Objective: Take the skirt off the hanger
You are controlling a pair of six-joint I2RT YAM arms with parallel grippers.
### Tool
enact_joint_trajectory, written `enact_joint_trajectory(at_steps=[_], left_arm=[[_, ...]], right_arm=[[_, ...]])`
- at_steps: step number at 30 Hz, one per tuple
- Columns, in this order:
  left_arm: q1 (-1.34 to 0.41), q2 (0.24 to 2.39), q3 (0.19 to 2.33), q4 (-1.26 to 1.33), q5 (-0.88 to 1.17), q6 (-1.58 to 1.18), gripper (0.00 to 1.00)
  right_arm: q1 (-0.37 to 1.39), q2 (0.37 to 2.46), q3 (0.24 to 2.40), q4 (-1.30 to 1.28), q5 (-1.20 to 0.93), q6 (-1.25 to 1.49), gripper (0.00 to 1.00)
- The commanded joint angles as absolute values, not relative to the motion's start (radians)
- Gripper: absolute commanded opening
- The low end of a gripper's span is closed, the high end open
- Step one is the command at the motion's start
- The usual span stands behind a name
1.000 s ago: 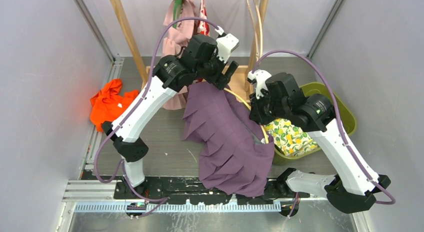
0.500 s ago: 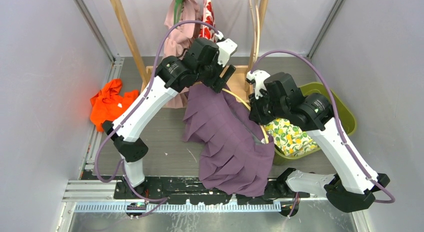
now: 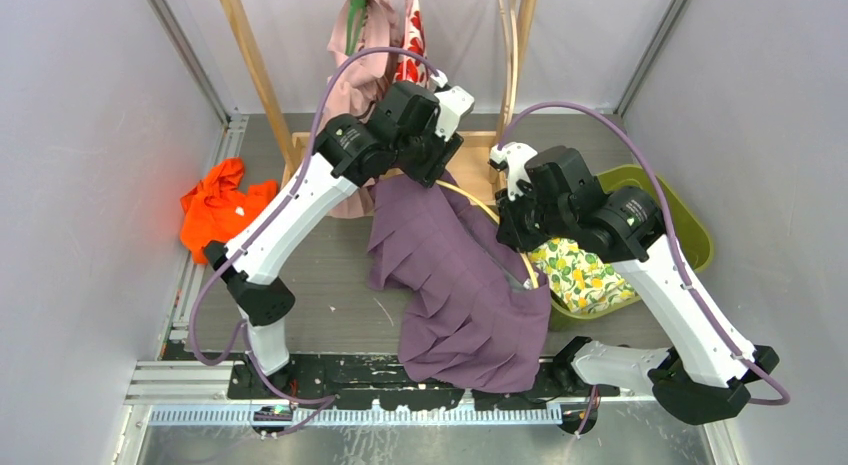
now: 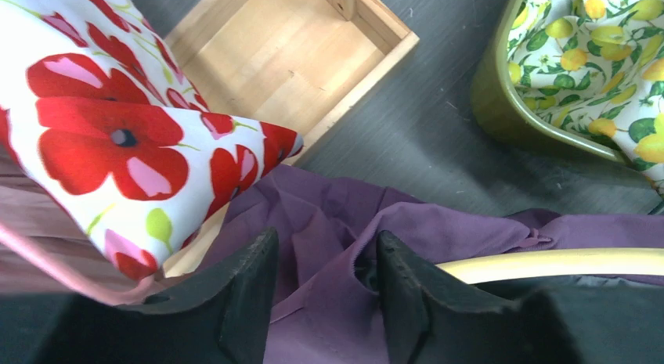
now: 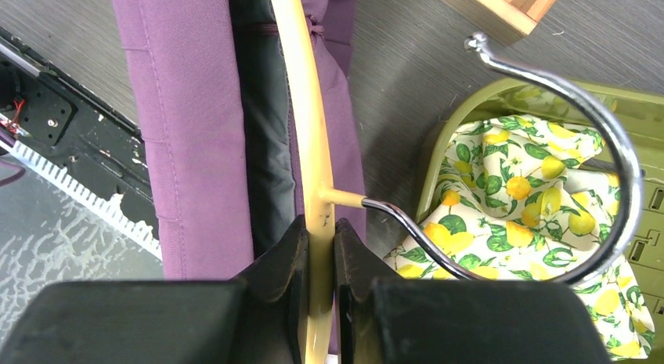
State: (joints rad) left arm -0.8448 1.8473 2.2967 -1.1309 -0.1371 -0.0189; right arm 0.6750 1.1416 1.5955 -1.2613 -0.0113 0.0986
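Observation:
The purple pleated skirt (image 3: 450, 285) hangs on a cream hanger (image 3: 470, 197) and drapes down toward the arm bases. My right gripper (image 5: 319, 231) is shut on the hanger's bar (image 5: 301, 106) just below its metal hook (image 5: 595, 121); from above it (image 3: 512, 220) sits at the skirt's right edge. My left gripper (image 4: 327, 254) is at the skirt's top end (image 3: 435, 165). Its jaws stand apart, one on each side of a raised fold of the purple waistband (image 4: 438, 231). The hanger's end (image 4: 548, 262) shows just right of the right finger.
A green bin (image 3: 690, 220) holding lemon-print cloth (image 3: 585, 275) stands right of the skirt. An orange garment (image 3: 220, 210) lies at the left wall. The wooden rack (image 3: 250, 65) with its base tray (image 4: 290, 59) carries a poppy-print garment (image 4: 102, 137) and a pink one (image 3: 360, 65).
My left gripper has come down and left onto the skirt's top edge, and its jaws have narrowed. The skirt's top has shifted slightly. The right gripper keeps its hold.

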Motion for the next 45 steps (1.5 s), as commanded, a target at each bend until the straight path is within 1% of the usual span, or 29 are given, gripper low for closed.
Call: enact_joint_trajectory(at_steps=[1, 5, 6, 8, 11, 13, 16, 18, 21, 24, 30, 36, 37, 40, 45], left_arm=[[-0.830, 1.812, 2.280, -1.188, -0.100, -0.008, 0.40], [-0.819, 1.807, 2.269, -1.190, -0.057, -0.010, 0.05], [-0.815, 1.803, 2.266, -1.190, -0.044, -0.010, 0.00], [-0.803, 1.795, 2.252, -1.188, -0.017, -0.008, 0.00], [-0.756, 1.789, 2.223, -1.208, -0.040, -0.006, 0.00], [-0.688, 1.775, 2.161, -1.200, -0.037, -0.008, 0.00], [-0.554, 1.725, 2.021, -1.117, 0.009, -0.007, 0.00], [-0.485, 1.691, 1.941, -1.055, -0.014, 0.018, 0.00], [-0.389, 1.684, 1.899, -1.038, -0.046, 0.064, 0.00], [-0.318, 1.672, 1.875, -1.033, -0.029, 0.072, 0.00], [-0.303, 1.641, 1.822, -1.021, -0.036, 0.086, 0.00], [-0.289, 1.646, 1.759, -0.991, -0.004, 0.083, 0.00], [-0.288, 1.649, 1.754, -0.990, 0.000, 0.081, 0.00], [-0.288, 1.646, 1.733, -0.981, -0.005, 0.089, 0.00], [-0.280, 1.626, 1.716, -0.979, 0.007, 0.080, 0.00]], right_arm=[[0.675, 1.113, 1.653, -1.154, 0.000, 0.111, 0.01], [0.676, 1.111, 1.651, -1.155, 0.006, 0.112, 0.01], [0.676, 1.111, 1.650, -1.154, 0.009, 0.112, 0.01], [0.676, 1.109, 1.650, -1.151, 0.012, 0.112, 0.01], [0.676, 1.109, 1.649, -1.146, 0.015, 0.109, 0.01], [0.676, 1.105, 1.641, -1.144, 0.018, 0.110, 0.01], [0.675, 1.102, 1.636, -1.156, 0.027, 0.105, 0.01], [0.676, 1.095, 1.641, -1.172, 0.036, 0.100, 0.01], [0.676, 1.082, 1.646, -1.192, 0.063, 0.090, 0.01], [0.676, 1.065, 1.640, -1.197, 0.092, 0.086, 0.02], [0.677, 1.052, 1.657, -1.176, 0.165, 0.090, 0.02], [0.676, 0.994, 1.705, -1.168, 0.303, 0.083, 0.02], [0.676, 0.980, 1.709, -1.151, 0.369, 0.084, 0.02], [0.676, 0.923, 1.720, -1.060, 0.481, 0.091, 0.02], [0.676, 0.885, 1.741, -0.940, 0.601, 0.011, 0.04]])
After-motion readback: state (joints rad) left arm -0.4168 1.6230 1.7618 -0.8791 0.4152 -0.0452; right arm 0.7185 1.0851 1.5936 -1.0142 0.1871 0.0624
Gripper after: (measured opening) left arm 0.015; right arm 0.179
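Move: The skirt's waistband edge is right between the left hand's open fingers, about 2 cm below. The yellow hanger's middle lies some 16 cm to the right and 10 cm back; the red-flowered cloth hangs about 15 cm ahead and 3 cm left. From the right hand, which already grips the hanger, that waistband edge is roughly 12 cm ahead and 18 cm left, about level; the green basket is some 28 cm right, level fore and aft, and 20 cm below. Left fingers pinch the waistband and pull about 9 cm left and down; the right hand raises the hanger. ##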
